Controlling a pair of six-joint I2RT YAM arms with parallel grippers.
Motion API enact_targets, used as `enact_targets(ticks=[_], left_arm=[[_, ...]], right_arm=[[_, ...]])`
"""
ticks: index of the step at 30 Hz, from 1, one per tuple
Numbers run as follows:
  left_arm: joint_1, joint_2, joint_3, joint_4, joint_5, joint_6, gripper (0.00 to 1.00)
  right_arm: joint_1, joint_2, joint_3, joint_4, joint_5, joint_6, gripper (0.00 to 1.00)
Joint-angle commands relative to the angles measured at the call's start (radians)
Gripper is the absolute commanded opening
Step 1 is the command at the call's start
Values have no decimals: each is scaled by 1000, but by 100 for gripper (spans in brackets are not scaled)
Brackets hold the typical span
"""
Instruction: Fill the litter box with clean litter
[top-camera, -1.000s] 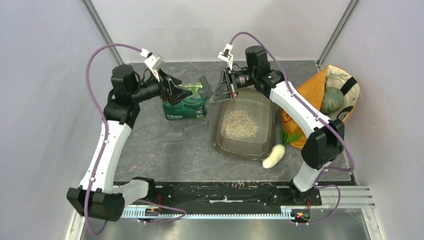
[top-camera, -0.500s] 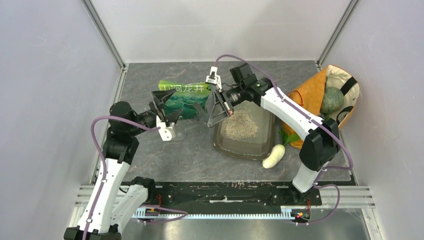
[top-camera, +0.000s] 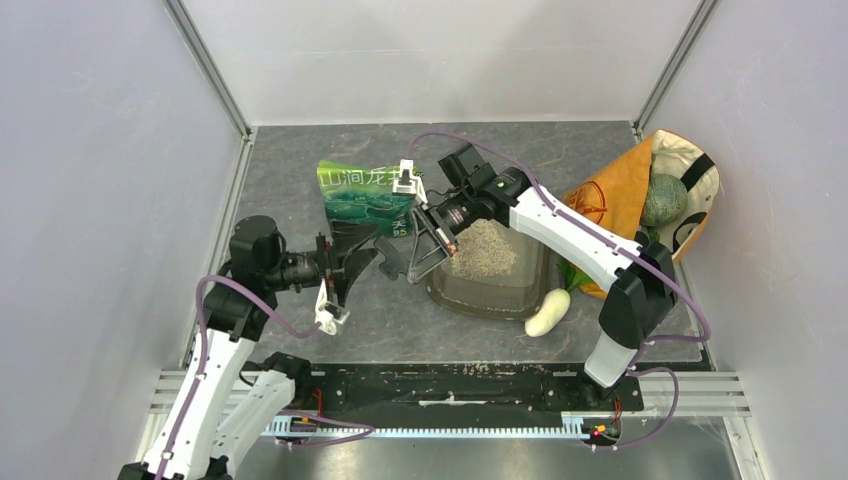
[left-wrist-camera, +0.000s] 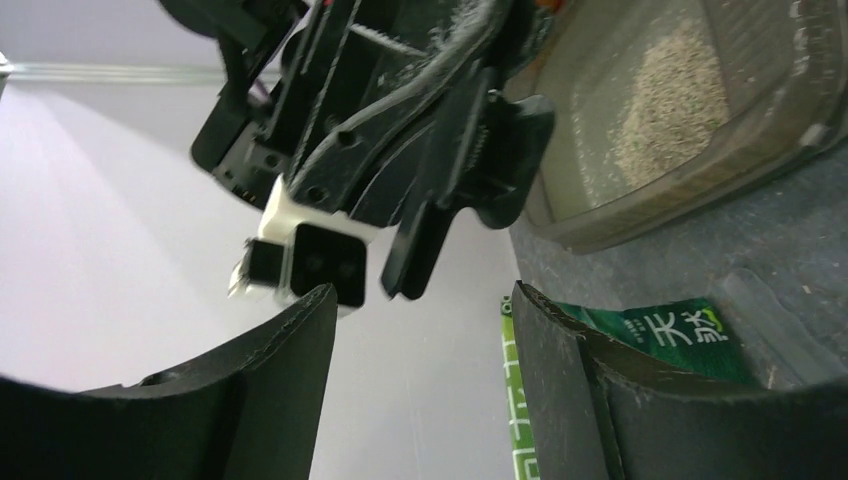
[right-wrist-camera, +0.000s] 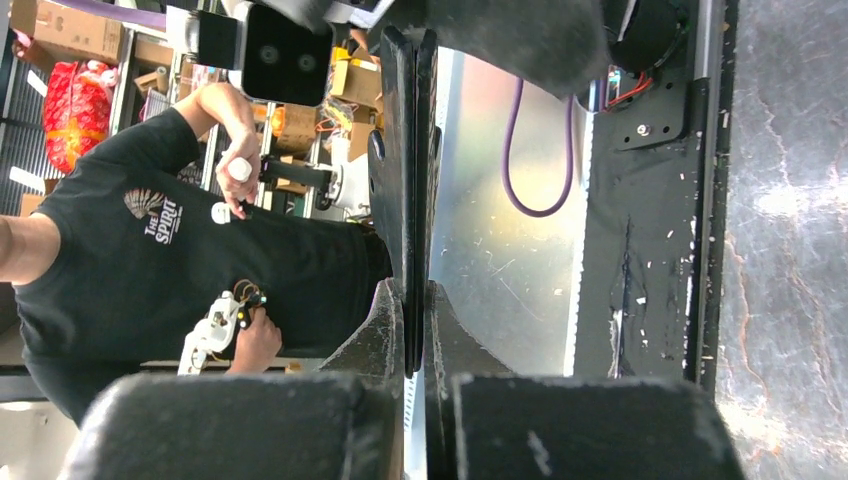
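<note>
The litter box (top-camera: 527, 292), a smoky translucent tray, lies right of centre with a heap of clean litter (top-camera: 480, 248) inside; the left wrist view shows its rim (left-wrist-camera: 700, 195) and the granules (left-wrist-camera: 668, 100). My right gripper (top-camera: 408, 262) hangs off the tray's left edge. It is shut on a thin flat black piece (top-camera: 390, 248), which runs up from between its jaws (right-wrist-camera: 412, 290). My left gripper (top-camera: 356, 264) is just left of that piece, open and holding nothing (left-wrist-camera: 420, 300). The green bag (top-camera: 362, 195) sits behind them, free of both grippers.
An orange-and-cream fabric bag (top-camera: 620, 195) holding a round green vegetable (top-camera: 663, 200) stands at the right wall. A white oval vegetable (top-camera: 547, 312) and green leaves (top-camera: 580, 272) lie by the tray's near right corner. A person (right-wrist-camera: 190, 270) stands beyond the table's near edge.
My left arm has dropped and pulled back from the green bag toward the near side, jaws slightly narrower. The right gripper carried the black piece left and nearer. The bag still stands upright.
</note>
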Motion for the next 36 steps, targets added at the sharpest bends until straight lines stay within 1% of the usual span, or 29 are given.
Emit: enact_targets(ticks=[1, 3, 5, 7, 9, 12, 13, 15, 17, 18, 20, 21, 22, 24, 25, 28, 31, 33, 36], left_arm=[[-35, 20, 43, -122, 24, 178, 70], [-49, 20, 41, -123, 13, 188, 69], [-60, 22, 40, -124, 12, 211, 65], [-69, 25, 50, -124, 22, 197, 57], [-77, 22, 54, -126, 27, 185, 50], [-83, 17, 55, -171, 34, 225, 39], [-85, 17, 62, -193, 39, 237, 36], [-90, 19, 84, -254, 35, 253, 26], [-90, 18, 103, -309, 17, 235, 5], [-91, 15, 110, -313, 7, 182, 2], [-91, 18, 133, -312, -8, 38, 2], [-91, 27, 156, -313, -10, -65, 2], [-91, 40, 187, -313, -16, -160, 2], [-90, 83, 253, -313, -26, -383, 2], [-91, 106, 286, -313, -33, -507, 2], [-91, 194, 399, -365, -31, -801, 2], [-91, 266, 465, -385, -25, -1043, 2], [-91, 288, 476, -385, -23, -1139, 2], [-91, 309, 478, -375, -44, -1245, 2]], right_arm=[[28, 12, 36, -8, -36, -7, 0], [37, 24, 46, -8, -43, -2, 0], [42, 37, 52, -8, -48, 5, 0], [45, 47, 52, 6, -55, 31, 0], [46, 46, 36, 58, -66, 81, 0], [52, 49, 30, 93, -74, 126, 0], [52, 51, 29, 105, -77, 137, 2], [50, 51, 30, 136, -78, 161, 16], [29, 39, 49, 139, -48, 142, 37], [2, 31, 67, 135, -27, 117, 43], [-58, 25, 134, 66, 64, 23, 56], [-90, 24, 179, 18, 115, -55, 61], [-117, 21, 221, -31, 178, -116, 64], [-170, -4, 256, -36, 255, -199, 68], [-190, -26, 266, -35, 302, -255, 72], [-196, -103, 265, -38, 380, -435, 80], [-176, -168, 248, -14, 437, -527, 83], [-148, -201, 240, -18, 465, -587, 85], [-95, -232, 234, -34, 474, -656, 86]])
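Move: The black bag clip, still gripped by the right hand, hangs in the air with its middle about 4 cm to the right of the open left hand, 2 cm back and some 2 cm lower. From that left hand the green litter bag stands about 10 cm ahead, 3 cm left and 24 cm below; the litter box is 25 cm right, level, 28 cm below. From the right hand the clip's middle is about 3 cm left and 1 cm ahead. The clip is handed over. The left hand eases back about 3 cm and slightly down and right, and its fingers shut on the clip while the right hand all but holds it still. The right fingers then open wide and leave the clip, pulling quickly forward, then also up, some 10 cm away; the left hand lifts about 5 cm from its low point, rolling some 60 degrees about its rightward-pointing fingers, its top going forward. ##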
